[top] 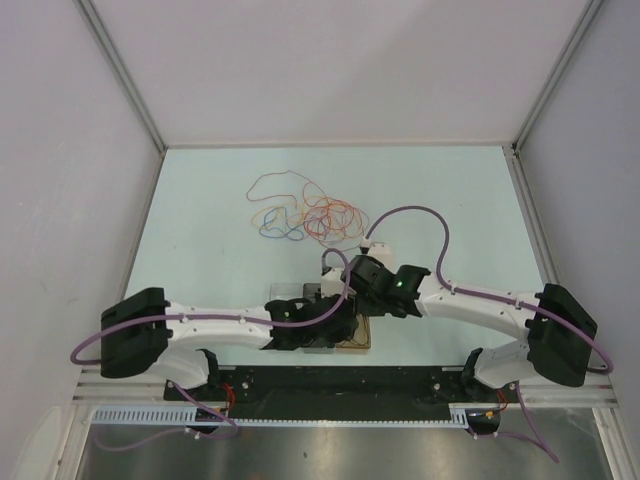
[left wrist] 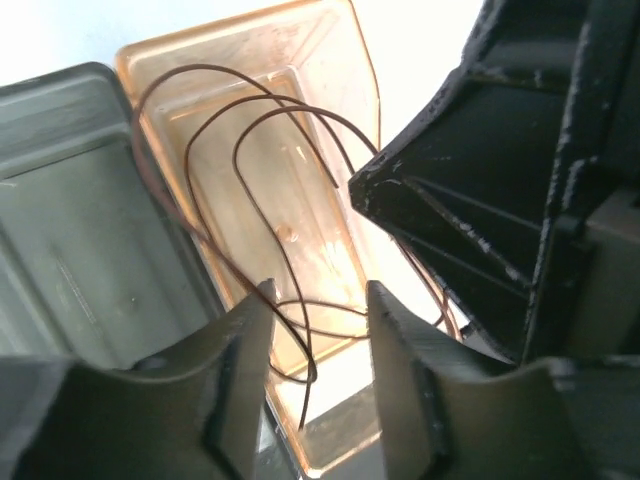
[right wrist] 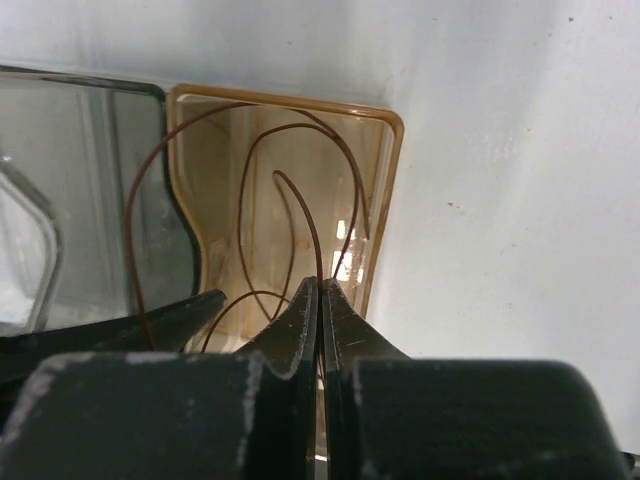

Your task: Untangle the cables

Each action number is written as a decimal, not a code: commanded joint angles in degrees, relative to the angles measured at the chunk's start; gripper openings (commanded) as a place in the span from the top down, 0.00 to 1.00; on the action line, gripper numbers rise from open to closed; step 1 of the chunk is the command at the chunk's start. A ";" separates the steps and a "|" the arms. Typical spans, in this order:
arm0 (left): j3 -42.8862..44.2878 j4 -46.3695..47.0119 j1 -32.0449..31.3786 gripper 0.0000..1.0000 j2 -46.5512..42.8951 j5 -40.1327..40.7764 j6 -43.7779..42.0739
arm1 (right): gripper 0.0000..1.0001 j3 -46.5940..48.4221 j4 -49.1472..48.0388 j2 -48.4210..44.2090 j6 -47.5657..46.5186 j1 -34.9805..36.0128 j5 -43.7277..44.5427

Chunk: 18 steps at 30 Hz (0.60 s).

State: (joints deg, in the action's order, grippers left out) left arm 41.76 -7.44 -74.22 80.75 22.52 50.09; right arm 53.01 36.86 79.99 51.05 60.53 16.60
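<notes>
A loose tangle of thin cables [top: 305, 215] in red, orange, blue and pale yellow lies mid-table. One dark brown cable [right wrist: 243, 200] loops over a clear orange tray [right wrist: 385, 190]. My right gripper [right wrist: 320, 285] is shut on a strand of it, right above the tray. In the left wrist view the same brown cable [left wrist: 215, 130] curls over the orange tray [left wrist: 330, 60]. My left gripper [left wrist: 320, 295] stands open there, with a strand running loose between its fingers. Both grippers meet near the table's front, left [top: 335, 310] and right [top: 358, 275].
A dark grey tray [left wrist: 70, 200] sits against the orange one on its left, seen also as a smoky clear tray [right wrist: 100, 130]. White walls close in the table [top: 200, 250] on three sides. Thick purple arm cables [top: 420, 215] arch over the arms.
</notes>
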 commanded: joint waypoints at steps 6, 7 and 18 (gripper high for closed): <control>9.39 -11.09 -0.23 0.34 -5.07 4.54 -1.31 | 0.94 0.42 -2.85 -6.24 -1.91 -1.47 -2.45; 10.96 -13.28 -0.23 0.31 -5.25 4.98 -1.31 | 0.88 0.60 -2.85 -6.94 -2.26 -1.73 -3.15; 14.58 -19.10 4.95 0.17 -9.82 6.66 -5.17 | 0.55 2.35 -1.97 -10.37 -4.20 -2.78 -4.03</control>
State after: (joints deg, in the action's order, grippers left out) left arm 53.65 -27.59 -71.96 74.32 28.40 47.44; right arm 53.01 36.51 71.40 47.66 57.93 13.91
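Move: The right gripper holds the brown cable over the amber bin, whose middle is about 3 cm to its left, 1 cm nearer the base and 6 cm below. The left gripper, half open and low over the same bin, has that middle some 2 cm ahead and 5 cm below, level sideways. Beside the amber bin, the grey bin's middle lies roughly 8 cm to its left; the coloured cable tangle lies about 24 cm beyond it and 9 cm left. Lift the left gripper out from over the amber bin, about 7 cm up and drifting left and forward, spreading its fingers to nearly wide open. Raise the right gripper some 4 cm, starting with the brown cable still pinched, then open the fingers about halfway as you climb to let the cable go into the bin. ##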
